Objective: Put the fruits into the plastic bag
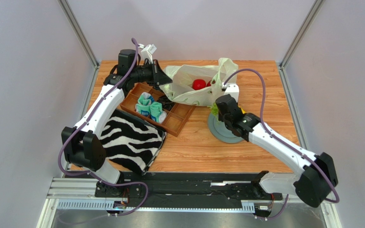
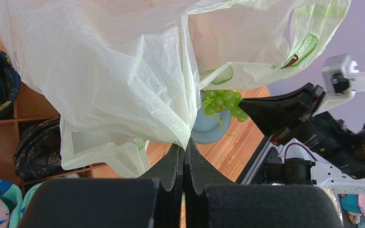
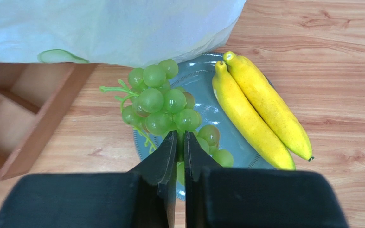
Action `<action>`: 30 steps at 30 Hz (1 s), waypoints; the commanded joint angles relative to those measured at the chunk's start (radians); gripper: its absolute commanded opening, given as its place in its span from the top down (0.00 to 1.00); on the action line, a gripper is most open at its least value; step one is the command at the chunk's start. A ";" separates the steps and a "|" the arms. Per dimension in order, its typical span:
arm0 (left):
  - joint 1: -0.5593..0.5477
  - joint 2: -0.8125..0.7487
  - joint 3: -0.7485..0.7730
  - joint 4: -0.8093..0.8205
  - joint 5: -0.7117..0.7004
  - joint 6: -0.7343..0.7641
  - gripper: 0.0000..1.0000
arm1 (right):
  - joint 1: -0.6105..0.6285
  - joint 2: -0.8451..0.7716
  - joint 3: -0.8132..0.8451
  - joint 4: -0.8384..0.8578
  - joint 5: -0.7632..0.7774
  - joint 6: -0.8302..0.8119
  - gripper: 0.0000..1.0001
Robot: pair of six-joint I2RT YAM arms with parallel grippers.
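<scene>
The plastic bag (image 1: pixel 189 85) lies at the back of the table with its mouth held up. Red round fruits (image 1: pixel 199 84) show inside it. My left gripper (image 2: pixel 185 142) is shut on a pinched fold of the bag's (image 2: pixel 122 71) edge. To the bag's right, a grey-blue plate (image 3: pixel 203 78) holds two yellow bananas, with the green grape bunch (image 3: pixel 158 99) lifted above it. My right gripper (image 3: pixel 179 137) is up above the plate, shut on the near side of the grape bunch, with green showing between its fingers. In the top view the right arm covers most of the plate (image 1: pixel 220 135).
A wooden divided tray (image 1: pixel 179 118) sits left of the plate, holding teal-and-white rolled socks (image 1: pixel 150 108) and dark rolled items (image 2: pixel 39 149). A zebra-striped cloth (image 1: pixel 129 140) lies at the front left. The bag hangs just over the plate's far rim.
</scene>
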 commanded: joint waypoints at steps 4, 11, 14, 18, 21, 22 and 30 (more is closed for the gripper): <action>0.006 -0.008 -0.003 0.035 0.022 -0.005 1.00 | 0.002 -0.160 0.002 -0.003 -0.166 -0.036 1.00; 0.006 -0.006 -0.003 0.036 0.021 -0.005 1.00 | 0.002 -0.265 0.036 0.038 -0.406 -0.103 1.00; 0.006 -0.006 -0.003 0.036 0.021 -0.006 1.00 | 0.001 -0.296 0.040 0.076 -0.522 -0.113 1.00; 0.006 -0.003 -0.004 0.036 0.021 -0.006 1.00 | 0.001 -0.313 0.060 0.121 -0.610 -0.102 1.00; 0.006 -0.005 -0.004 0.038 0.021 -0.008 1.00 | 0.004 -0.304 0.094 0.152 -0.610 -0.081 1.00; 0.006 -0.005 -0.003 0.038 0.021 -0.008 1.00 | 0.002 -0.295 0.123 0.153 -0.599 -0.070 1.00; 0.006 -0.006 -0.004 0.038 0.024 -0.008 1.00 | 0.002 -0.114 0.292 0.136 -0.582 -0.077 1.00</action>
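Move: The right hand already holds the grapes in the air; the plastic bag's open mouth lies about 13 cm ahead of it, 8 cm left and a little lower. The plate is some 15 cm below, level fore and aft and 4 cm right; the bananas on it lie 5 cm ahead and 9 cm right. From the left hand, which still holds the rim, the mouth's middle is about 12 cm right, 1 cm ahead and 16 cm lower. Right hand lifts the pinched grapes about 15 cm, swinging back-left, then forward-left, turning some 30 degrees counter-clockwise. ##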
